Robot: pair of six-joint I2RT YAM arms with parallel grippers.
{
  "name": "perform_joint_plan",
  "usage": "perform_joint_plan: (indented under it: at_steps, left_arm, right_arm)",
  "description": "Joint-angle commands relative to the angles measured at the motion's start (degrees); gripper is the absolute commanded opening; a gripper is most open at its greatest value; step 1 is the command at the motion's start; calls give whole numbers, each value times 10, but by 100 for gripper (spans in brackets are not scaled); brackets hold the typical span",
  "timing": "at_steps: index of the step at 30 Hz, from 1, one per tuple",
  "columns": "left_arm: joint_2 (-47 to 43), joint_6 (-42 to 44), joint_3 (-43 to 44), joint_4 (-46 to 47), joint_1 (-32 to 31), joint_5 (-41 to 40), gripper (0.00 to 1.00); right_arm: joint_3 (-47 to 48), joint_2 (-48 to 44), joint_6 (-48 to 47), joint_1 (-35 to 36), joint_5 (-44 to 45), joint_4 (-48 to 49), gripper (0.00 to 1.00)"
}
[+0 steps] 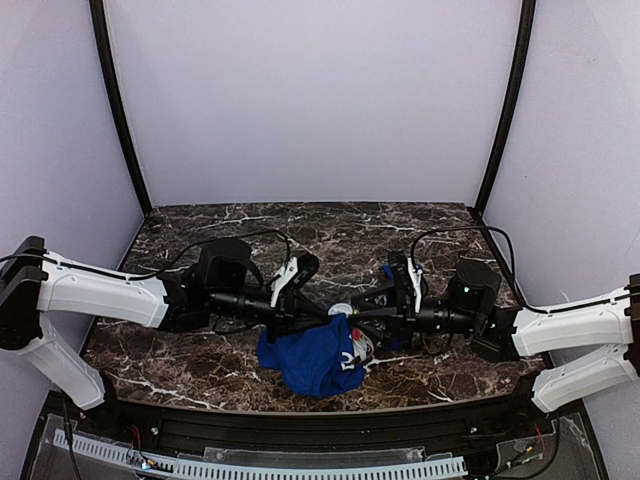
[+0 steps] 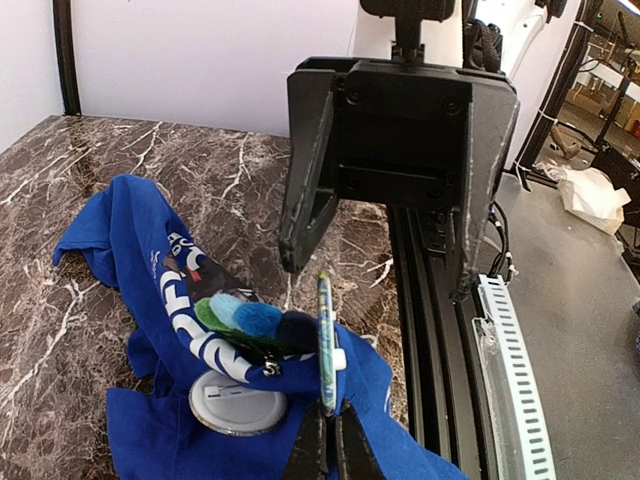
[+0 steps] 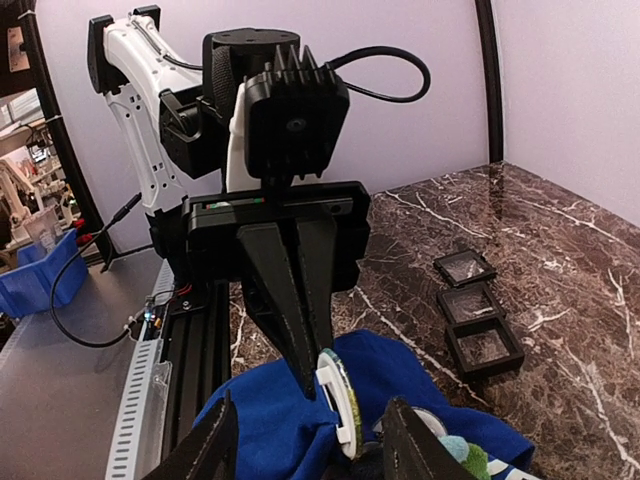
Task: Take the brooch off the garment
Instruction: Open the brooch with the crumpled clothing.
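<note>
The blue garment [image 1: 312, 362] lies bunched at the table's near edge between both arms. The brooch [image 2: 326, 330] is a small round pin with a green and yellow face and a white back [image 3: 338, 402]. It stands on edge above the cloth. My left gripper [image 2: 332, 405] is shut on the brooch's lower rim, and its black fingertips [image 3: 312, 372] meet at the disc. My right gripper [image 3: 312, 396] is open. Its two fingers straddle the brooch and the raised fold of cloth without touching the disc. It faces the left gripper head on.
A second round badge [image 2: 238, 402] lies white back up on the cloth, beside a row of green and blue pompoms [image 2: 250, 318]. Three small dark square trays [image 3: 470, 303] sit on the marble further in. A black rail [image 2: 440, 330] runs along the table's near edge.
</note>
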Motion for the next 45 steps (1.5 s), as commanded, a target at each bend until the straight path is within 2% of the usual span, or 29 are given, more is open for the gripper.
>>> perform_joint_plan:
  at_steps: [1,19,45]
  left_arm:
    - [-18,9,-6,-5,1,18,1]
    - [-16,7,-4,-5,0,22,1]
    - [-16,3,-4,0,1,20,1]
  right_arm:
    - [17,18,14,-9,-27,24,47]
    - [33,63,30,-15,-40,45,25]
    - [32,77,33,-16,-34,58,10]
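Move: The pinned brooch, edge-on in the left fingers, lies about 3 cm left of the right hand, 1 cm farther out and 2 cm lower. A second round badge on the blue garment is roughly 4 cm ahead, 3 cm left and 5 cm below the right hand; the pompoms sit 4 cm ahead, 1 cm right and 5 cm below it. From the left hand the pinned brooch is some 2 cm right, level in depth and height. Right fingers close nearly shut around the brooch's free edge, easing 1–1.5 cm left and down; left keeps its grip. ##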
